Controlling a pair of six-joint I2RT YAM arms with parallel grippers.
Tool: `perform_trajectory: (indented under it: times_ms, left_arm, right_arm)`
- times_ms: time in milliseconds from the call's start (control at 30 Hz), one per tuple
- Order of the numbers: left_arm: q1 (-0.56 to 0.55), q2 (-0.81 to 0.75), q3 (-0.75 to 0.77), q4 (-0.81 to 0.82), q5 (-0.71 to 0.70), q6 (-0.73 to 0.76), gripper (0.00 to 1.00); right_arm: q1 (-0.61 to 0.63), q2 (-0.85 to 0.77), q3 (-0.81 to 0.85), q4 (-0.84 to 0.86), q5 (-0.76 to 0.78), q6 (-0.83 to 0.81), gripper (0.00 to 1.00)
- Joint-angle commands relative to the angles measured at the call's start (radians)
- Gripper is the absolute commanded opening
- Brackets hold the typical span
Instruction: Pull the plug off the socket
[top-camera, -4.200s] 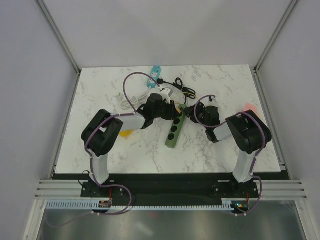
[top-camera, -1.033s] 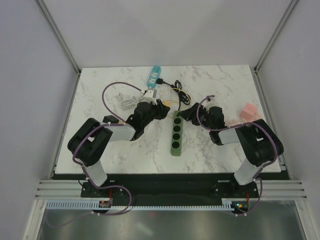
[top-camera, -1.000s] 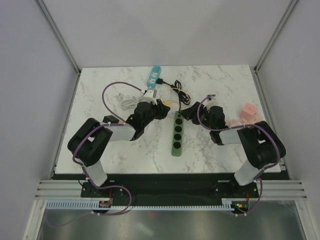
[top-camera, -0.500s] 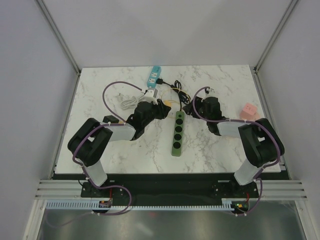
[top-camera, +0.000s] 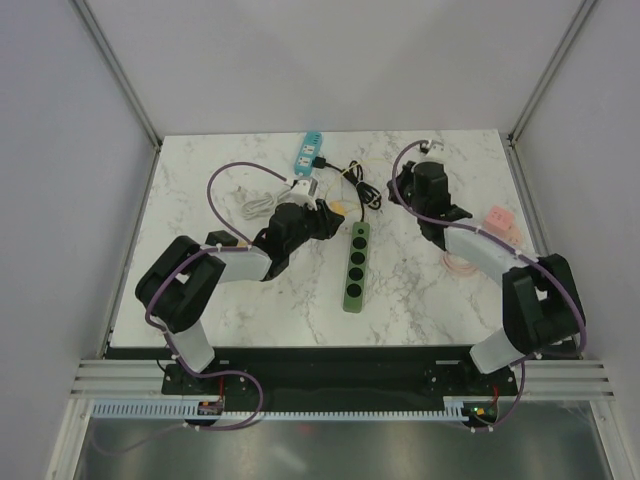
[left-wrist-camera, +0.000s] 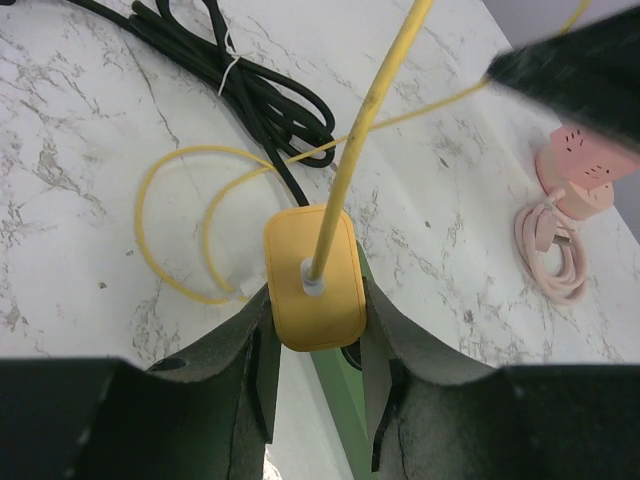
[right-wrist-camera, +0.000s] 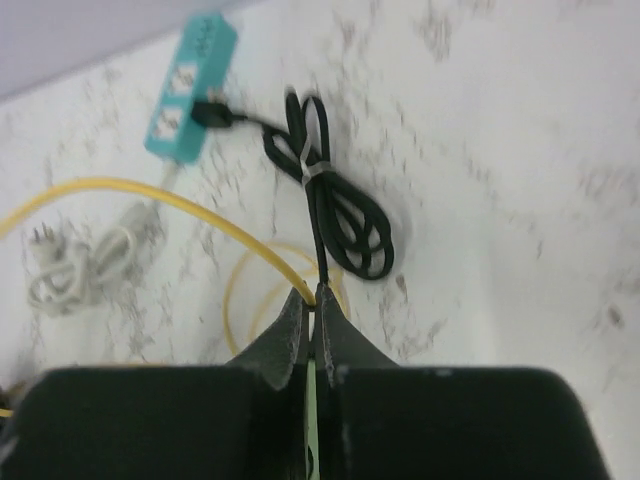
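Observation:
A yellow plug (left-wrist-camera: 312, 290) sits squeezed between my left gripper's (left-wrist-camera: 315, 325) fingers. It hangs just over the far end of the green socket strip (left-wrist-camera: 345, 410), and a dark socket hole shows partly beneath it. From above, the plug (top-camera: 337, 210) appears slightly left of the strip's (top-camera: 353, 265) top end, at the left gripper (top-camera: 325, 214). Its yellow cable (left-wrist-camera: 368, 110) rises up toward my right gripper (right-wrist-camera: 316, 300), which is shut on the cable (right-wrist-camera: 230, 225). From above, the right gripper (top-camera: 394, 193) hovers behind the strip.
A coiled black cable (top-camera: 360, 185) runs to a teal power strip (top-camera: 308, 152) at the back. A white plug with cord (top-camera: 255, 207) lies back left. At the right lie a pink power strip (top-camera: 500, 218) and its coiled pink cable (top-camera: 462, 265).
The right gripper has closed on the yellow cable and swung up and back, away from the green strip. The left gripper keeps its hold on the plug without moving.

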Motion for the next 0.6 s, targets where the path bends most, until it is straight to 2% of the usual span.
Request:
perform_trajectory:
  times_ms: [0,167,400,567]
  left_arm:
    - [-0.004,-0.026,0.033,0.041,0.005,0.053,0.02]
    - [-0.002,-0.026,0.042,0.039,0.014,0.051,0.02]
    - [-0.011,-0.043,0.104,-0.005,0.062,0.048,0.02]
    - [-0.036,-0.064,0.238,-0.164,0.098,0.045,0.02]
  right_arm:
    - [0.001,-0.167,0.167,-0.098,0.143,-0.125,0.0]
    - [0.001,-0.244,0.36,-0.192,0.218,-0.23,0.0]
    - [0.001,-0.229,0.652,-0.247,0.294,-0.365,0.0]
    - [0.001,-0.189,0.883,-0.331,0.323,-0.431,0.0]
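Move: The left hand already holds the orange plug clear of the green socket, whose middle lies about 8 cm back, 3 cm right and 10 cm below that hand. Pinching the plug's yellow cord, the right hand has the plug some 11 cm to its left, 4 cm back and 2 cm lower; from this hand the green socket is roughly 12 cm back, 8 left and 12 down, the black cable coil 9 ahead, 7 left and 12 down. The right hand, fingers still shut on the yellow cord, sweeps fast and nearly straight up by about 32 cm, drifting a little right, away from the plug and the table, while its wrist tips the fingers up from pointing downward to about level. The left hand keeps its pinch on the orange plug and, after a short hold, follows upward and somewhat to the right, carrying the plug farther above the green socket as its fingertips tilt up slightly. ##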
